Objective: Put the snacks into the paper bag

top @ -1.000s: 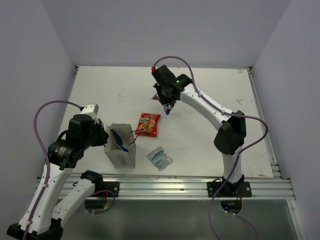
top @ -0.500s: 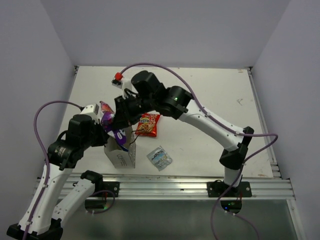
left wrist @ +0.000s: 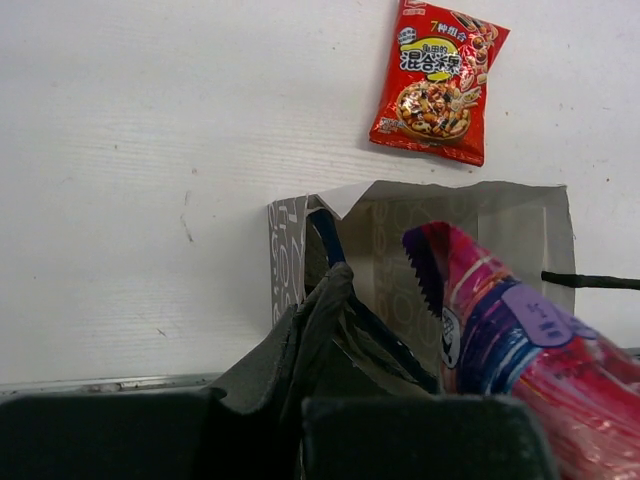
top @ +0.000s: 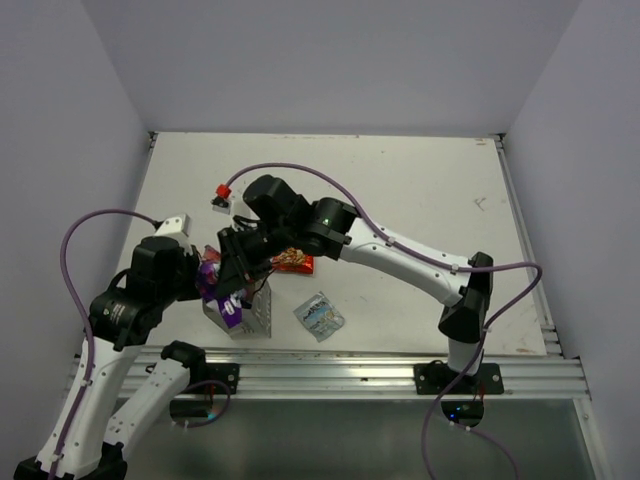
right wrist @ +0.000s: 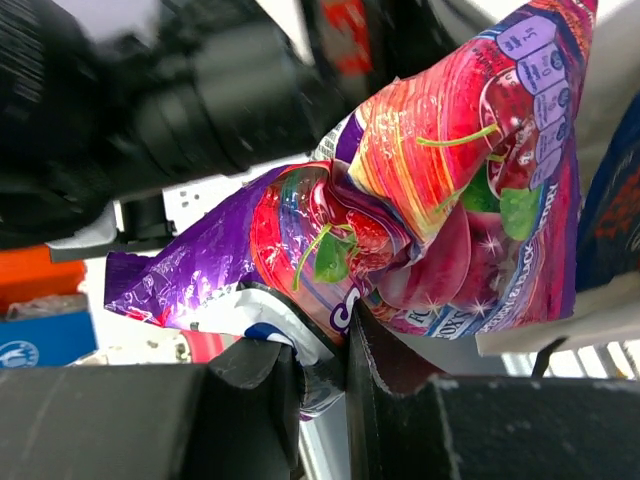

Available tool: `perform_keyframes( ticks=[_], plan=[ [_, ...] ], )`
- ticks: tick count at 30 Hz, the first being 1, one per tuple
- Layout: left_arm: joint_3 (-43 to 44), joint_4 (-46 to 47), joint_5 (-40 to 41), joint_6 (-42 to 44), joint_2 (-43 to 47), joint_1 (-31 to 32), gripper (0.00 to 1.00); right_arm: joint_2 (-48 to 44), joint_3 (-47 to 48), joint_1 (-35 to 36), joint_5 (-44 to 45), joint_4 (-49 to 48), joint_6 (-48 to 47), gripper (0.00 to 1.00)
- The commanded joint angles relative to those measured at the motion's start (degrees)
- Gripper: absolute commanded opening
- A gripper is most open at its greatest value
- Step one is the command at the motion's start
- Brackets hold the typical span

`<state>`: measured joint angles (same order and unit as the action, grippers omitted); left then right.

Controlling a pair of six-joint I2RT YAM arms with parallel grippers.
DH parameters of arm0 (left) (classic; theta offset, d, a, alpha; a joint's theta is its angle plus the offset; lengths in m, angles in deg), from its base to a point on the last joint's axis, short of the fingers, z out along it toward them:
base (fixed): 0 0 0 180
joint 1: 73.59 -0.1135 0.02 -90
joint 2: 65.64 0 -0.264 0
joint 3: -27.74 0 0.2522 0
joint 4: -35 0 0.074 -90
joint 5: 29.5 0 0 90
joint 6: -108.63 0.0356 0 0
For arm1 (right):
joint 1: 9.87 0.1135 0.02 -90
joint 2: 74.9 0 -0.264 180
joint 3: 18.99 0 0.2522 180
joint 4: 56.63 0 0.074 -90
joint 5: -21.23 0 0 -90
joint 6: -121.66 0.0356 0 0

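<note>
The white paper bag (top: 259,313) stands near the table's front edge, its mouth (left wrist: 480,225) open. My left gripper (left wrist: 316,335) is shut on the bag's near rim. A dark blue packet's edge (left wrist: 331,243) shows inside the bag. My right gripper (right wrist: 340,352) is shut on the purple-pink snack packet (right wrist: 420,200), which slants down at the bag's mouth (top: 227,303) (left wrist: 520,340). The red-orange chip bag (left wrist: 437,80) lies flat just beyond the bag, half hidden under the right arm in the top view (top: 296,263). The silvery light-blue packet (top: 319,316) lies right of the bag.
The right arm (top: 400,255) stretches across the table's middle from its base at front right. A thin dark string handle (left wrist: 592,281) hangs off the bag's right side. The metal rail (top: 350,365) runs along the table's near edge, close in front of the bag.
The right arm swung from the table's far middle over to the bag, carrying the purple-pink packet, and raised it to the bag's mouth. The left gripper kept its hold on the rim.
</note>
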<state>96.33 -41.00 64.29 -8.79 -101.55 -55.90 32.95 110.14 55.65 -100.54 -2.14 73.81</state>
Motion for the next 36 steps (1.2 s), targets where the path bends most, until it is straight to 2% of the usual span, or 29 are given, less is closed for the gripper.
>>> perform_keyframes(
  ticks=[1,6,15,23,26,36],
  plan=[
    [1.07,2.74,-2.74,-0.62,0.22,0.41,0.0,-2.99,-5.06,1.81,-3.13,-1.97,4.42,0.0],
    [1.25,2.21,-2.56,-0.18,0.57,0.5,0.0,-4.84,-10.86,1.81,-1.02,-2.06,5.57,0.0],
    [1.95,1.51,-2.3,0.79,0.66,0.41,0.0,-4.05,-7.8,1.72,5.31,5.84,6.63,0.0],
    [1.86,1.5,-2.39,1.49,0.83,0.41,0.0,-1.86,4.92,1.63,11.73,19.1,7.59,0.0],
    [1.6,2.03,-2.74,1.75,0.57,0.41,0.0,-0.28,7.32,1.55,11.21,21.57,7.59,0.0],
    [1.25,2.03,-3.53,2.46,1.71,0.41,0.0,4.64,6.88,0.58,7.42,22.11,8.83,0.0]
  ],
)
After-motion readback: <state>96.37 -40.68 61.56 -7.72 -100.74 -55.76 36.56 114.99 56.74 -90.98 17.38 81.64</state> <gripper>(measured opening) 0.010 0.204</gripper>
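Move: The purple snack packet is already pinched in the right fingers, over the bag. The middle of the paper bag's mouth lies about 6 cm ahead of the right hand, 4 cm to its left and 10 cm below. The red packet lies some 21 cm ahead and 8 cm right of that hand, the silver packet 5 cm ahead and 14 cm right, both about 30 cm below. From the left hand, the mouth's middle is about 6 cm right, 3 cm ahead, roughly level. The purple packet is lowered into the bag's mouth by the right hand: down some 3 cm, then about 2 cm to the right with a slight lift, then down again to about 5 cm lower in all. The wrist tips the fingers more steeply down and turns a little clockwise, roughly 25 degrees altogether; both grippers stay shut, the left still pinching the bag's rim nearly in place. ##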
